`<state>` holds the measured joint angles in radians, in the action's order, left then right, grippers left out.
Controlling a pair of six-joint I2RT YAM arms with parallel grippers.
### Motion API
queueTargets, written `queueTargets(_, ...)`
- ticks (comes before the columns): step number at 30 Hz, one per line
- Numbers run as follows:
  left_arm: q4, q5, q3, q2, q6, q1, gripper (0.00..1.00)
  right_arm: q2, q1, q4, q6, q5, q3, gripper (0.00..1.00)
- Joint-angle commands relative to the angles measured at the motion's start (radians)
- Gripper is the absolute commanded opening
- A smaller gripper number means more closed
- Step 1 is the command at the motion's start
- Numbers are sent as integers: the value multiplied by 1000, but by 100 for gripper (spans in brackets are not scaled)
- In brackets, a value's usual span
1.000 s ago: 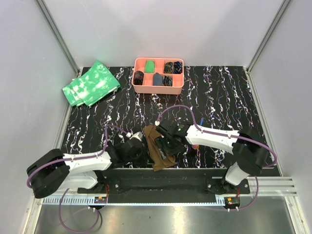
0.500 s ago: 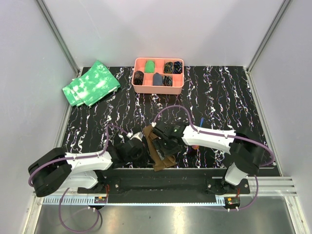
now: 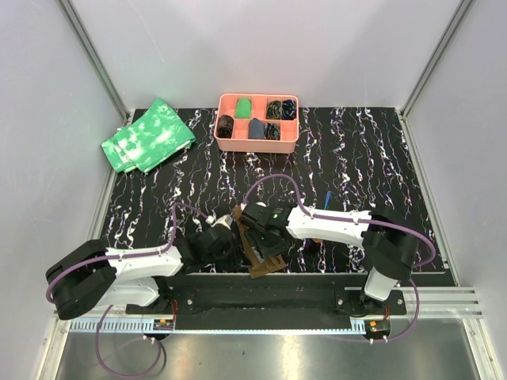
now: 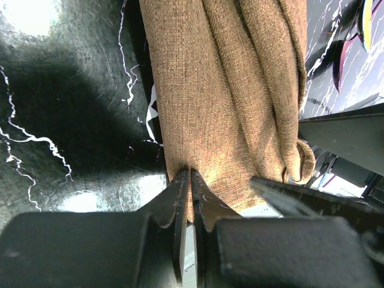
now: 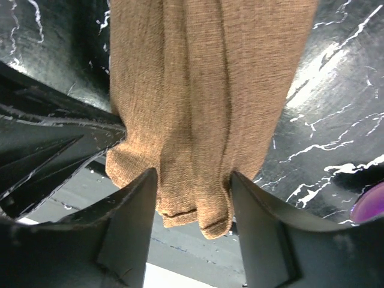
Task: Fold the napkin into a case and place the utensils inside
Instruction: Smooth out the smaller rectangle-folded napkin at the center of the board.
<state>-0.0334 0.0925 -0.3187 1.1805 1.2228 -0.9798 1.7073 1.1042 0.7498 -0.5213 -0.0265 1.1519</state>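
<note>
The napkin (image 3: 255,237) lies near the front edge as a narrow brown layered strip, the case (image 4: 228,90). My left gripper (image 4: 188,175) is shut on the strip's near left edge, with the cloth pinched between its thin tips. My right gripper (image 5: 193,180) stands open astride the strip's near end (image 5: 192,150), one finger (image 5: 129,222) on each side and both close against the cloth. A blue utensil (image 3: 329,196) lies to the right on the table. A pink-red rounded end (image 3: 315,236) shows under the right arm. A purple rounded end (image 5: 369,207) sits at the edge of the right wrist view.
A pink compartment tray (image 3: 255,145) with small items stands at the back centre. Green mottled cloths (image 3: 148,134) lie at the back left. The black marbled mat ends just behind the napkin's near end, at a dark rail (image 3: 261,289).
My right gripper has slid left over the napkin's near end and its jaws have narrowed around the cloth. The left gripper has kept its pinch and place.
</note>
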Motion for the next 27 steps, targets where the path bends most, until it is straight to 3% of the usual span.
queueTargets(1,-56,-28,-10,1,11,-8,9,9,11,31,-16,-65,46,55)
queueTargets(6,-60,-17,-11,-12,12,-13,9,14,13,45,-16,-84,52,48)
queueTargets(10,-46,-14,-8,-53,15,-14,9,3,14,51,-20,-93,48,34)
queueTargets(16,0,-20,-39,-127,7,-14,11,-21,14,60,-20,-101,54,21)
queueTargets(27,-65,-19,-57,83,-14,-16,8,-57,13,57,-42,-87,66,0)
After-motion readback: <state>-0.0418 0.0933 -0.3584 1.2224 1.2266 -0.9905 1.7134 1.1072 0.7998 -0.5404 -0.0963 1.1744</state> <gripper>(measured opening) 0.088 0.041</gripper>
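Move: The napkin lies as a narrow folded strip under both hands. Its loose middle ridge is between the right hand's open fingers, about 1 cm ahead, 1 cm right and 1 cm below; the near end is some 5 cm back, and the purple utensil about 12 cm right and 2 cm ahead. The left hand's shut tips are on the flat left panel, whose middle is roughly 1 cm to their right, with the ridge about 6 cm right and 2 cm ahead. The right hand shifts only about 1 cm to its right and slightly forward, its fingers closing steadily from well open to nearly shut so that they pinch the loose ridge near the napkin's near end. The left hand, shut and starting with its tips on the flat left panel, lifts about 3.5 cm while edging right, then turns back and comes down close to the same panel, ending about 1 cm right of where it began. ##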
